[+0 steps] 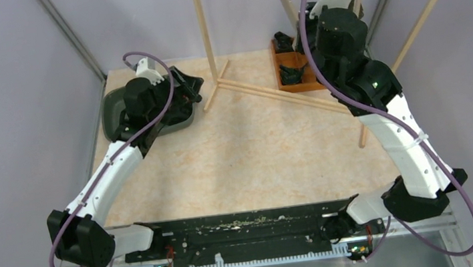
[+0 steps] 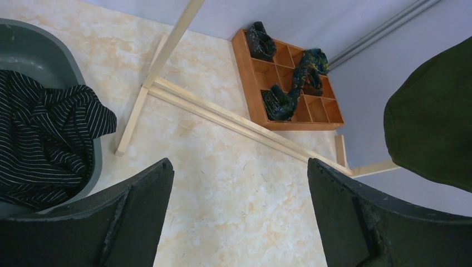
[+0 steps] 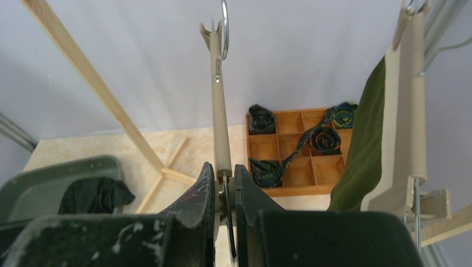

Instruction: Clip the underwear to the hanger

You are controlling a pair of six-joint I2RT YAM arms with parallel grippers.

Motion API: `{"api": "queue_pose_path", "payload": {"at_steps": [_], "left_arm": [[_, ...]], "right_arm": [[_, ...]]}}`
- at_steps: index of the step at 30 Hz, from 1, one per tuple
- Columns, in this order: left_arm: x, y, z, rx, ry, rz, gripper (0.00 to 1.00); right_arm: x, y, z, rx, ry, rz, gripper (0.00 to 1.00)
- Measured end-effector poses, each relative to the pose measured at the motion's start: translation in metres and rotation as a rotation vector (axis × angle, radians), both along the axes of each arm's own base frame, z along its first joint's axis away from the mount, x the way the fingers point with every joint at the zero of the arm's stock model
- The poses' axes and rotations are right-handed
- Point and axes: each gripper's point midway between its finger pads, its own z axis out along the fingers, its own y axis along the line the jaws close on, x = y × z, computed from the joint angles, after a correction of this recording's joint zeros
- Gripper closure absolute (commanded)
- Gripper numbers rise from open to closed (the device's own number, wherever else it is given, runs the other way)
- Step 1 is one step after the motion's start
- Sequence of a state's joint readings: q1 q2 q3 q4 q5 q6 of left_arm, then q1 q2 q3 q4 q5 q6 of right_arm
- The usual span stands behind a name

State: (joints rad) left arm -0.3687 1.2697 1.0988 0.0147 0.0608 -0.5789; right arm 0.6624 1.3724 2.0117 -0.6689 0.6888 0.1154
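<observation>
The underwear (image 2: 44, 139), black with thin white stripes, lies crumpled in a grey basin (image 2: 33, 50) at the table's left; the right wrist view shows it as a dark heap (image 3: 94, 194). My left gripper (image 2: 239, 164) hangs beside the basin over bare tabletop, open wide with nothing between its fingers. A beige clip hanger (image 3: 218, 111) is off the rack, its metal hook free. My right gripper (image 3: 225, 178) is raised at the back right and shut on the hanger's lower end, where a clip sits between the jaws.
A wooden clothes rack (image 1: 205, 29) stands across the back, its foot rails (image 2: 222, 114) on the table. A wooden compartment tray (image 2: 289, 83) holds rolled dark socks. A second hanger with a dark green garment (image 3: 362, 150) hangs right of the held one.
</observation>
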Motion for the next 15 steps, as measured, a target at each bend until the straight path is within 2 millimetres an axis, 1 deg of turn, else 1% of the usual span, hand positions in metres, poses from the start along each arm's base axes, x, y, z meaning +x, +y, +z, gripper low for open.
{"api": "queue_pose_path", "payload": {"at_steps": [10,13,15], "left_arm": [[0.004,0.01,-0.002,0.002,0.004,0.023,0.06],[0.008,0.018,-0.004,0.003,0.008,0.043,0.06],[0.013,0.023,-0.009,0.011,0.02,0.058,0.07]], "right_arm": [[-0.017,0.01,-0.046,-0.007,0.058,0.12,1.0],[-0.02,0.015,-0.07,-0.003,0.087,0.148,1.0],[-0.02,0.02,-0.095,-0.001,0.115,0.17,1.0]]}}
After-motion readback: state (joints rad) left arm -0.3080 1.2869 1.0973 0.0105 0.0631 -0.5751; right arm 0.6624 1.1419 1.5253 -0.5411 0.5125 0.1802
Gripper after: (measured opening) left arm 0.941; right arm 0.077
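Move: The right hand holds the empty hanger high up; the clear middle of the table lies roughly 50 cm below, some 10 cm to its left and level with it fore and aft. The hung hanger with the olive underwear is about 17 cm to its right and 10 cm ahead, a little lower. From the open left hand, the dark underwear in the basin lies about 16 cm ahead, 12 cm left and 28 cm below; the rack's left foot is 18 cm ahead, 3 cm right, 30 cm down. Lower the right gripper about 10 cm, faster as it goes, easing a little back and left, down from the rack with the hanger still pinched in its shut fingers; turn it some 10 degrees counter-clockwise and tip it slightly down. Meanwhile drift the open left gripper 2 to 3 cm left and slightly forward towards the dark underwear, touching nothing. ##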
